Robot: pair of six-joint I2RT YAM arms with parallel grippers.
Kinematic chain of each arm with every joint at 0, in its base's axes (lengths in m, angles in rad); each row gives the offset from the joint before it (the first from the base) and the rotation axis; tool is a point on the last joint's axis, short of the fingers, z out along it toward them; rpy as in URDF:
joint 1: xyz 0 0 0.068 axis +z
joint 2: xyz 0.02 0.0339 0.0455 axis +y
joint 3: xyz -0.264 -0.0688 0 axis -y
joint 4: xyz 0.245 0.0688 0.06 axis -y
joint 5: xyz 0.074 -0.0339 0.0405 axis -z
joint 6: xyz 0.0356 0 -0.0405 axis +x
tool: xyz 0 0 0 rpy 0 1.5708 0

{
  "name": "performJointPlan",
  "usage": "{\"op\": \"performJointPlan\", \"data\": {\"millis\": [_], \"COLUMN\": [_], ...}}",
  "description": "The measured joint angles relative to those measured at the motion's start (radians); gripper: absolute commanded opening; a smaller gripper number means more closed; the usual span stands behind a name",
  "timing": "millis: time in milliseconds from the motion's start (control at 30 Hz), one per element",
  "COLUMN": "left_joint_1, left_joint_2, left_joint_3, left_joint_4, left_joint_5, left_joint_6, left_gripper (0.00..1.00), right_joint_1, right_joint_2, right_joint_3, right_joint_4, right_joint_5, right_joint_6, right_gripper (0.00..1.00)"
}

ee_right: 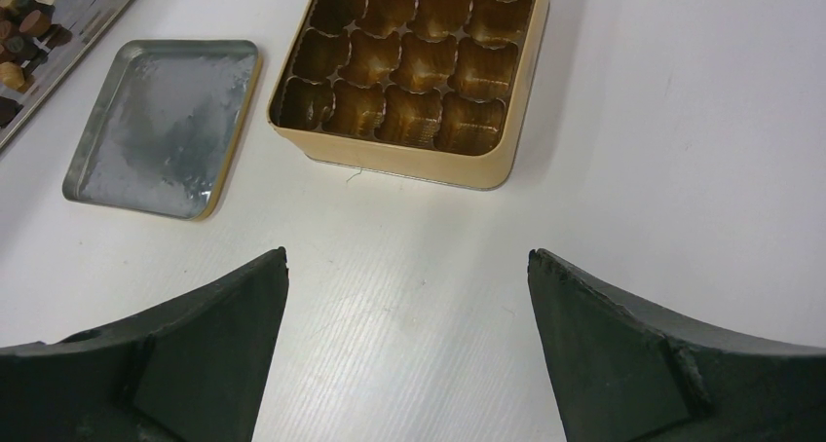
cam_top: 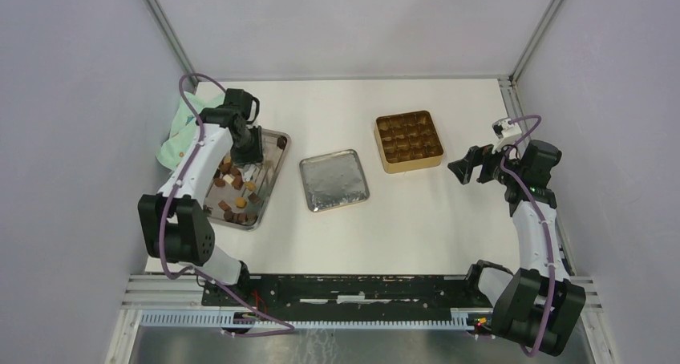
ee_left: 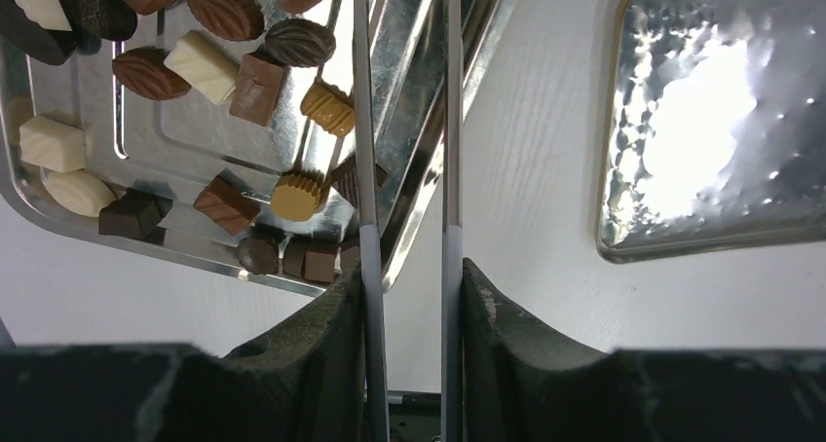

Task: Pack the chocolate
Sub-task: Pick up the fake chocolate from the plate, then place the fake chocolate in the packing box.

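Note:
Chocolate (ee_left: 297, 195) pieces, dark, mid-brown, caramel and cream-white, lie loose on a steel tray (ee_left: 185, 145) at the table's left. My left gripper (ee_left: 411, 276) hangs over the tray's right edge, shut on long metal tweezers (ee_left: 361, 121). The two tweezer arms stand apart, and their tips run out of the top of the left wrist view. The gold tin (cam_top: 410, 166) sits at the back right with every visible compartment bare. My right gripper (ee_right: 409, 257) is open above the table, just to the right of the tin (ee_right: 409, 162).
The tin's silver lid (cam_top: 334, 179) lies upside down between the tray (cam_top: 275, 165) and the tin. A pale green cloth (cam_top: 180, 135) is bunched behind the left arm. Grey walls close in the left, back and right sides.

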Motion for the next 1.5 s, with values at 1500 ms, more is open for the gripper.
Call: {"op": "performJointPlan", "data": {"millis": [1500], "left_joint_1": [-0.573], "left_joint_2": [0.461], "left_joint_3": [0.468], "left_joint_4": [0.504], "left_joint_5": [0.235], "left_joint_6": [-0.372], "left_gripper": [0.07], "right_joint_1": [-0.006], "right_joint_2": [-0.020], "right_joint_3": [-0.014], "right_joint_4": [-0.001], "right_joint_5": [0.006], "right_joint_6": [-0.009], "right_gripper": [0.98]}}
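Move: To the left hand's right, about 47 cm off and some 12 cm ahead, stands the chocolate box, around 11 cm below; this hand already holds the tongs over the chocolate tray, whose middle is about 4 cm to its left, 3 cm ahead and 13 cm below. The empty silver plate lies on the way, some 24 cm right, 2 cm ahead and 14 cm below. From the idle right hand the box is roughly 14 cm ahead, 13 cm left and 14 cm down. Sweeping the squeezed tongs about 35 cm to the right, the left hand leaves the tray, arches some 10 cm up across the area of the silver plate, then eases down over 6 cm while reaching about 8 cm forward to the box. The wrist swings the fingers out to the right, up to some 45 degrees before easing back a little, and turns clockwise; the grip on the tongs stays unchanged. ##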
